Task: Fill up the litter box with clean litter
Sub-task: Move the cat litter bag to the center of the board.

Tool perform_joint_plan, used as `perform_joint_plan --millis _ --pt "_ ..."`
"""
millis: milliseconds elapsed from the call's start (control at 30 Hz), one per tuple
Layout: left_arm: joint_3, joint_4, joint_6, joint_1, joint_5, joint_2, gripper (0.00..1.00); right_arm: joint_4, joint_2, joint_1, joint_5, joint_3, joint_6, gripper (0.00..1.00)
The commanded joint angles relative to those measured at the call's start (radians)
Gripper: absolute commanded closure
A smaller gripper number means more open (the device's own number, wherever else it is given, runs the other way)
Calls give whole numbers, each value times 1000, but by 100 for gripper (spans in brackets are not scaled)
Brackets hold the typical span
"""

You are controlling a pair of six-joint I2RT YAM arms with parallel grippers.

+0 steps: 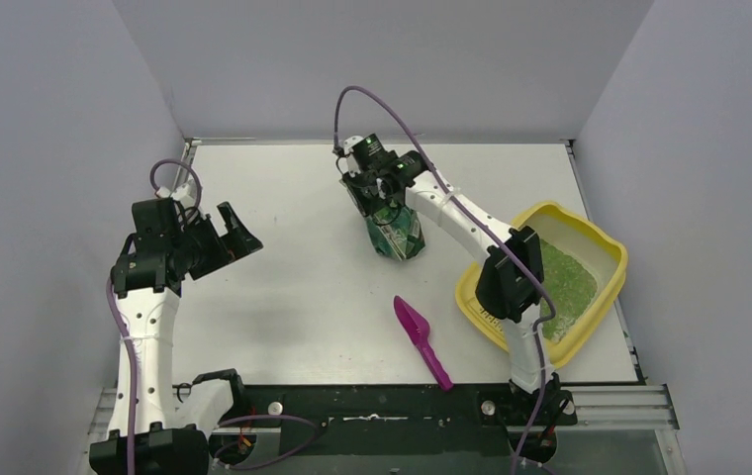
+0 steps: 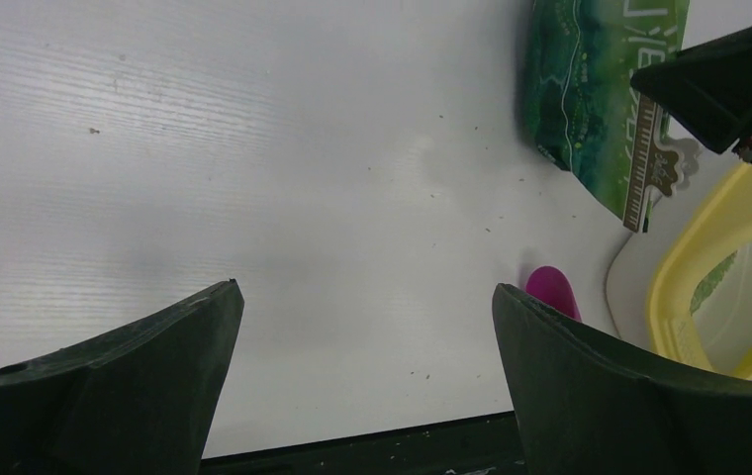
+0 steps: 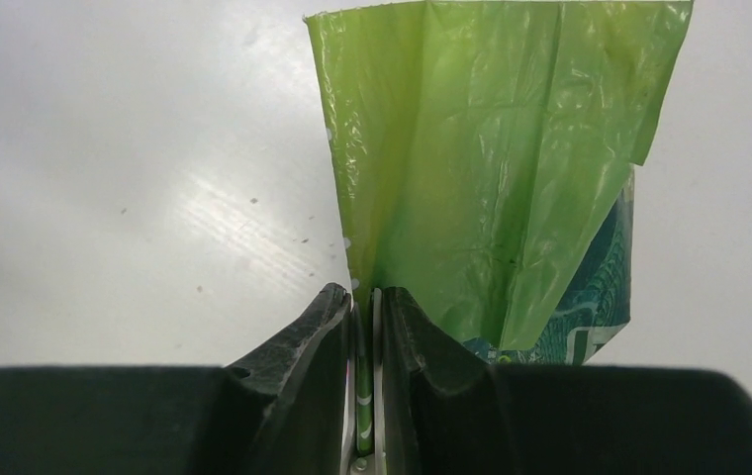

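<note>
The pale yellow litter box [image 1: 605,238] sits at the right of the table, with light-green clean litter [image 1: 562,284] spread inside it. Its yellow rim [image 2: 694,267] shows at the right edge of the left wrist view. My right gripper [image 1: 380,194] is at the middle back, shut on the top edge of the dark-green litter bag [image 1: 397,234]. In the right wrist view the bag's light-green edge [image 3: 491,178] is pinched between the jaws of my right gripper [image 3: 365,302]. My left gripper [image 1: 235,232] hovers open at the left, holding nothing, and the left gripper [image 2: 364,287] has bare table under it.
A magenta scoop [image 1: 422,338] lies on the table between the bag and the near edge; its tip [image 2: 553,289] shows in the left wrist view. Grey walls enclose the table on three sides. A black rail [image 1: 382,408] runs along the near edge.
</note>
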Motion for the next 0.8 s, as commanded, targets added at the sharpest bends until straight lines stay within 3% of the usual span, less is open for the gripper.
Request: perform_joint_plan --millis 0,433,767 --pt "33 8 9 7 -69 -37 3 53 -154 80 -131 -13 -31 100" --pt "36 60 55 9 -92 -108 3 113 -304 153 -452 -116 -116 100" --pt "-23 194 163 8 137 -174 3 49 -306 155 -529 -142 -235 100"
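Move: The cat litter bag is already in the right gripper, its body about 5 cm back, 5 cm right and 8 cm below the fingers. The board's centre lies roughly 9 cm back, 3 cm right and 16 cm down from this hand. The scoop is some 27 cm back and 11 cm right, the litter box 14 cm back and 38 cm right. From the left gripper, the bag is about 9 cm ahead, 27 cm right and 14 cm below. Keep the right gripper pinched on the cat litter bag's edge and swing it back about 14 cm across the board, with a smaller shift left and a slight rise early on, turning the wrist some 30 degrees counter-clockwise; ease off at the end. Let the open, empty left gripper drift slightly left and back, then lift about 4 cm, tipping its fingers upward. ##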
